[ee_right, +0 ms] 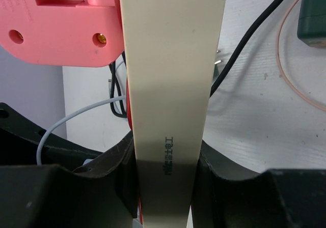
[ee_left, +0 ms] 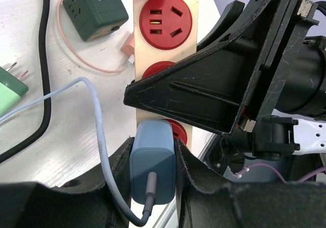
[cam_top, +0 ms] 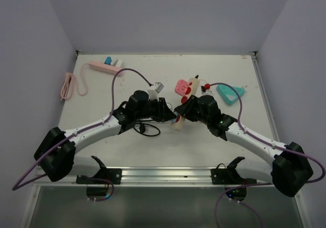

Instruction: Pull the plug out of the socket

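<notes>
The plug (ee_left: 153,162) is a blue-grey block with a pale blue cable (ee_left: 97,131) leaving its rear. It sits in the nearest red socket (ee_left: 178,130) of a cream socket strip (ee_left: 164,52). My left gripper (ee_left: 154,159) is shut on the plug's two sides. From the other side, my right gripper (ee_right: 165,182) is shut across the strip's plain cream side edge. In the top view both grippers, left (cam_top: 164,111) and right (cam_top: 184,108), meet at the table's middle over the strip (cam_top: 178,122); the plug is hidden there.
A dark green cube adapter (ee_left: 94,9), a thin pink cable (ee_left: 91,60), a black cable (ee_left: 46,85) and a green plug (ee_left: 10,93) lie beside the strip. A pink strip (cam_top: 104,66) and coiled pink cord (cam_top: 69,85) sit back left, a teal object (cam_top: 227,93) back right.
</notes>
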`<state>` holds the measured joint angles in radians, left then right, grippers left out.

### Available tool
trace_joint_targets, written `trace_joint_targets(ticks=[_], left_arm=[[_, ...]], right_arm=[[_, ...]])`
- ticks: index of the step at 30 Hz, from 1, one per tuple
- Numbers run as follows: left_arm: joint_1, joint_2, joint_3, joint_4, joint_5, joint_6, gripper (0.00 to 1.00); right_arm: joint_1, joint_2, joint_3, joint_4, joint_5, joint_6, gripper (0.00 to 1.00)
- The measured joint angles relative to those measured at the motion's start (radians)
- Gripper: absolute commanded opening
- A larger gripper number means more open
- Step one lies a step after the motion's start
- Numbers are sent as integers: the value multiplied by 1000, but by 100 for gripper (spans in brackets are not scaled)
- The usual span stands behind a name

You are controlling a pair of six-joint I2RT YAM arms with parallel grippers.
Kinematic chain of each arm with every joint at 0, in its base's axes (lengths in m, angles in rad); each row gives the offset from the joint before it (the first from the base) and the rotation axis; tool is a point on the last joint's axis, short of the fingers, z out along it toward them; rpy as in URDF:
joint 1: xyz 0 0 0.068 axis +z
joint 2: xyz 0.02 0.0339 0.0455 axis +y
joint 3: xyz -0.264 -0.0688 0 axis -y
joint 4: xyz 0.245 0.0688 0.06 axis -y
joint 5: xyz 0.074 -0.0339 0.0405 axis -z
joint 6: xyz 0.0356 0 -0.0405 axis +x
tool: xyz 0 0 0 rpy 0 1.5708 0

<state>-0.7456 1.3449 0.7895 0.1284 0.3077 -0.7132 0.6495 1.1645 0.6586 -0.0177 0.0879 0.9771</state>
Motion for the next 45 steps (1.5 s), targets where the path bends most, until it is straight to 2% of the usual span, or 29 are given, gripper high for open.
trace_joint_targets(ticks=[3, 7, 9, 11, 16, 20, 26, 28, 29, 33, 36, 37, 41, 43, 45], left_arm=[[18, -24, 0, -27, 15, 1, 0], [137, -146, 14, -130, -44, 30, 0], [162, -183, 43, -177, -75, 47, 0], [163, -204, 64, -206, -86, 64, 0], [162, -190, 63, -238, -79, 88, 0], [162, -106, 13, -191, -34, 86, 10], [158, 138, -32, -65, 45, 66, 25], [156, 184, -41, -26, 57, 55, 38], [155, 195, -45, -10, 59, 51, 40], [154, 195, -55, 57, 65, 35, 52], [154, 176, -81, 93, 68, 23, 67], [154, 164, -93, 96, 67, 18, 75], [154, 81, -148, 82, 56, 16, 93], [154, 27, -155, 62, 48, 16, 100], [154, -30, -156, 47, 38, 16, 100]], right_arm=[[0, 1, 1, -5, 10, -24, 0], [-115, 32, -62, -189, 198, -106, 0], [-145, 58, -95, -291, 263, -138, 0], [-145, 58, -103, -339, 269, -158, 0], [-145, -17, -98, -320, 228, -224, 0], [-144, -78, -58, -294, 145, -301, 0], [-138, -104, -1, -232, -11, -388, 0], [-137, -104, 3, -222, -55, -404, 0], [-136, -104, 3, -221, -69, -409, 0], [-127, -104, 3, -221, -126, -429, 0], [-124, -104, 3, -221, -155, -440, 0], [-121, -104, 3, -220, -161, -444, 0], [-114, -104, 3, -217, -183, -448, 0], [-105, -103, 3, -212, -187, -448, 0], [-93, -101, 6, -210, -188, -449, 0]])
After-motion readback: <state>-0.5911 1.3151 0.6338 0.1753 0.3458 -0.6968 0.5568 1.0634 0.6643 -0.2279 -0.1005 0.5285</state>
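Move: Between the left fingers sits the blue plug, still in the near-end socket of the power strip, that socket being about 3 cm to the right, 1 cm ahead and 1 cm lower. The drop spot on the table is some 5 cm left, 2 cm ahead and 12 cm below; at that same depth the green plug is 9 cm ahead and 3 cm left, the black plug 14 cm left, level. From the right hand, gripping the strip, the blue plug is roughly 4 cm back and 4 cm left, about level. Pulling against the right hand's grip on the strip, the left hand jerks left and up about 7 cm and slightly forward with the blue plug, sinks some 15 cm to the table, opens wide to let go and rises again. Recoiling right and down, the right hand rolls about 30 degrees, then swings back left and up, turning counter-clockwise and keeping its hold. ##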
